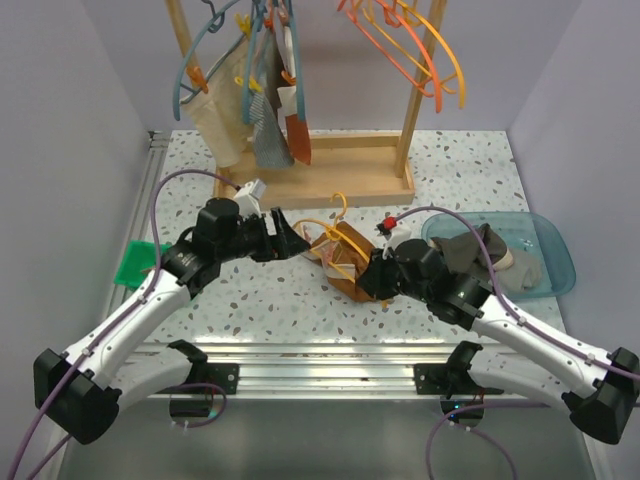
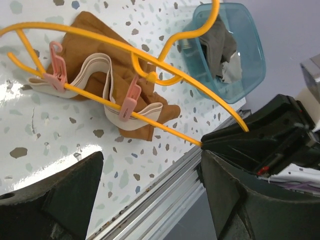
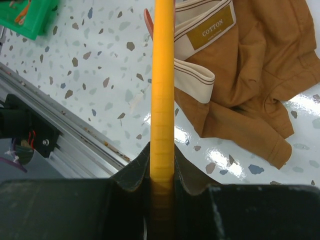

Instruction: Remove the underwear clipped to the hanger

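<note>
The underwear (image 1: 345,283) hangs crumpled from the hanger, rust-brown with a pale beige waistband (image 2: 95,64). Two pink clips (image 2: 129,100) on the yellow-orange hanger (image 2: 102,36) pinch that waistband. The hanger (image 1: 341,207) is held up over the underwear (image 2: 95,30). My right gripper (image 1: 372,272) is shut on one end of the hanger bar (image 3: 163,90), right beside the underwear (image 3: 250,65). My left gripper (image 1: 292,240) hovers open just left of the hanger, with nothing between its fingers (image 2: 75,185).
A teal tray (image 1: 560,250) with crumpled clothes sits at the right. At the back stands a wooden rack (image 1: 330,185) with blue-grey hangers holding cloths and bare orange hangers (image 1: 420,50). A green object (image 1: 140,262) lies at the left edge. An aluminium rail (image 1: 320,355) runs along the front.
</note>
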You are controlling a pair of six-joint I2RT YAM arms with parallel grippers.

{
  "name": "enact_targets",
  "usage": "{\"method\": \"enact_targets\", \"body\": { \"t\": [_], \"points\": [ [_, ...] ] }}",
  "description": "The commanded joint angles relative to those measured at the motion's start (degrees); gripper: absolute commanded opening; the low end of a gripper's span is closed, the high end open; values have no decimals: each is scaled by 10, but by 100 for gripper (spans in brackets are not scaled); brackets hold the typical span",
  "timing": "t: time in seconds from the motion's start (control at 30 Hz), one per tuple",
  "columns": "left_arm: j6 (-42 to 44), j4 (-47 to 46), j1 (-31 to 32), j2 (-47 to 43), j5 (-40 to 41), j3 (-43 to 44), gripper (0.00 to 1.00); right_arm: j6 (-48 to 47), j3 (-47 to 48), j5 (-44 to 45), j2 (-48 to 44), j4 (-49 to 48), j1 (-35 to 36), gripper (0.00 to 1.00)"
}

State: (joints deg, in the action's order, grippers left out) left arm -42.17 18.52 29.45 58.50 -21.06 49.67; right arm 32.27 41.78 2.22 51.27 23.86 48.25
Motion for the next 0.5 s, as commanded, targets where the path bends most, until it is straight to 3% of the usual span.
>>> {"method": "enact_targets", "body": {
  "t": [0.0, 0.27, 0.47],
  "points": [
    [-33, -9, 22, -3, 87, -19, 82, 40, 6, 66, 2, -50, 18, 0],
    [-73, -2, 71, 63, 203, -9, 80, 60, 8, 77, 2, -29, 31, 0],
    [-104, 8, 113, 148, 275, 48, 80, 71, -4, 84, -16, -20, 40, 0]
  ]
}}
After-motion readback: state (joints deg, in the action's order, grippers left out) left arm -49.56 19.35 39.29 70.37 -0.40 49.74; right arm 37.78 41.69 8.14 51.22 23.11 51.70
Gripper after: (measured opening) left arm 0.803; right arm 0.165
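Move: The left pink clip on the orange hanger is about 7 cm ahead of the open left gripper, 2 cm right and 11 cm below. The right pink clip is 3 cm ahead and 7 cm right at similar height; the brown underwear is 3 cm ahead, 10 cm right, 17 cm below. The right gripper, gripping the hanger's end, is 5 cm back and 16 cm right. From the right gripper, the left clip is some 12 cm ahead, 14 cm left, 5 cm below. Bring the left gripper down about 8 cm towards the clipped waistband, easing slightly forward and right and closing on the left pink clip. Turn it some 10 degrees counter-clockwise and raise its left side about as much, fingers staying wide open, touching nothing yet. Keep the right gripper in place, still pinching the orange hanger by its end. ##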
